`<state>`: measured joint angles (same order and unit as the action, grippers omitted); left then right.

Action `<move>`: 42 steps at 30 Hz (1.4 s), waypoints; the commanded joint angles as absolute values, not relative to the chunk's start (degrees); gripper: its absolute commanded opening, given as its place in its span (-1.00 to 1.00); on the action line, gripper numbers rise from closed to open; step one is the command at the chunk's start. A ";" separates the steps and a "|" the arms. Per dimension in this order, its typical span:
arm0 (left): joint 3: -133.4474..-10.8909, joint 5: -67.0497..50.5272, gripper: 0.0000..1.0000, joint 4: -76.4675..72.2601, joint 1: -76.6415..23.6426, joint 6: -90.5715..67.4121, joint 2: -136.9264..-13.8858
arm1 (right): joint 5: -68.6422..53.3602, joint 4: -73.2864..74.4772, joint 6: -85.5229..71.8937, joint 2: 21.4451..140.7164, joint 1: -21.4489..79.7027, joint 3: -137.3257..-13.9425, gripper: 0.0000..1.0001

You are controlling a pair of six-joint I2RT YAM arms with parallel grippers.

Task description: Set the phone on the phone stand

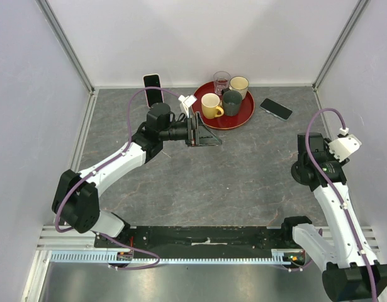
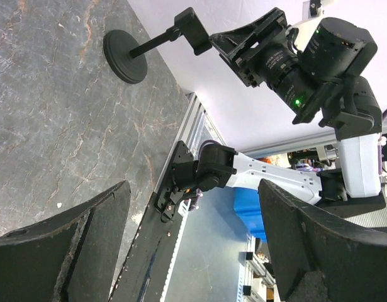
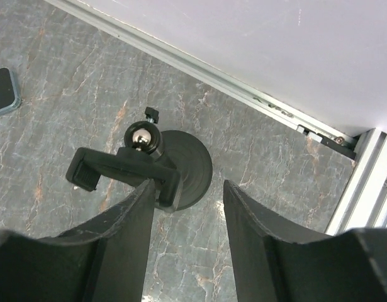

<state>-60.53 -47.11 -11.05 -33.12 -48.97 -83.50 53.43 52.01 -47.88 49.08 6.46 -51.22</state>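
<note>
The black phone stand sits on its round base on the right side of the table, its clamp and ball joint on top; it also shows in the top view and, far off, in the left wrist view. My right gripper hangs just above it, jaws apart with nothing between them, the left finger in front of the clamp's end. A dark phone lies flat at the back right, its corner in the right wrist view. My left gripper is open and empty over mid-table.
A red tray at the back holds a yellow mug, a dark mug, a glass and a beige cup. A pink-rimmed phone stands upright at the back left. White walls enclose the table.
</note>
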 commanded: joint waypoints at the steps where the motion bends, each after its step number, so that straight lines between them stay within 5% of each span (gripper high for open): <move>1: -60.29 -49.22 0.75 -13.89 -32.87 -51.24 -82.53 | 45.72 45.62 -42.28 49.57 1.50 -49.31 0.09; 11: -59.68 -49.75 0.75 -14.94 -32.78 -52.65 -84.20 | 41.31 40.78 -38.59 49.83 0.18 -46.58 0.04; 15: -59.59 -49.66 0.75 -15.12 -32.78 -52.65 -84.46 | 40.08 39.91 -38.06 49.92 0.26 -46.05 -0.18; 33: -59.50 -50.27 0.75 -15.73 -32.78 -53.26 -85.08 | 43.33 37.53 -35.69 52.03 -1.93 -47.46 -0.04; 37: -59.41 -50.10 0.75 -15.73 -32.78 -53.26 -84.99 | 43.68 36.74 -34.10 51.95 -1.93 -47.29 -0.20; 42: -59.41 -50.10 0.75 -15.82 -32.78 -53.26 -85.17 | 43.68 36.12 -32.79 50.45 -1.93 -46.76 -0.77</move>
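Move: The near right end lip of the round stand's bracket is about 2 cm ahead of the right hand, 1 cm to its right and 3 cm below. The round stand's base lies about level and 4 cm to the hand's left, some 17 cm down; the dark phone is about 26 cm ahead and 11 cm to the left, also on the table. From the left hand, that lip lies roughly 42 cm right, 3 cm back and 10 cm below. The right hand, fingers half open and pointing ahead, right and down, works its way down about 3 cm and forward some 2.5 cm onto the end of the round stand's bracket, with only a slight turn of the wrist. It then stays almost in place with the fingertips either side of the end lip and, after a little opening and closing, draws them mostly shut to pinch the lip between the pads. ##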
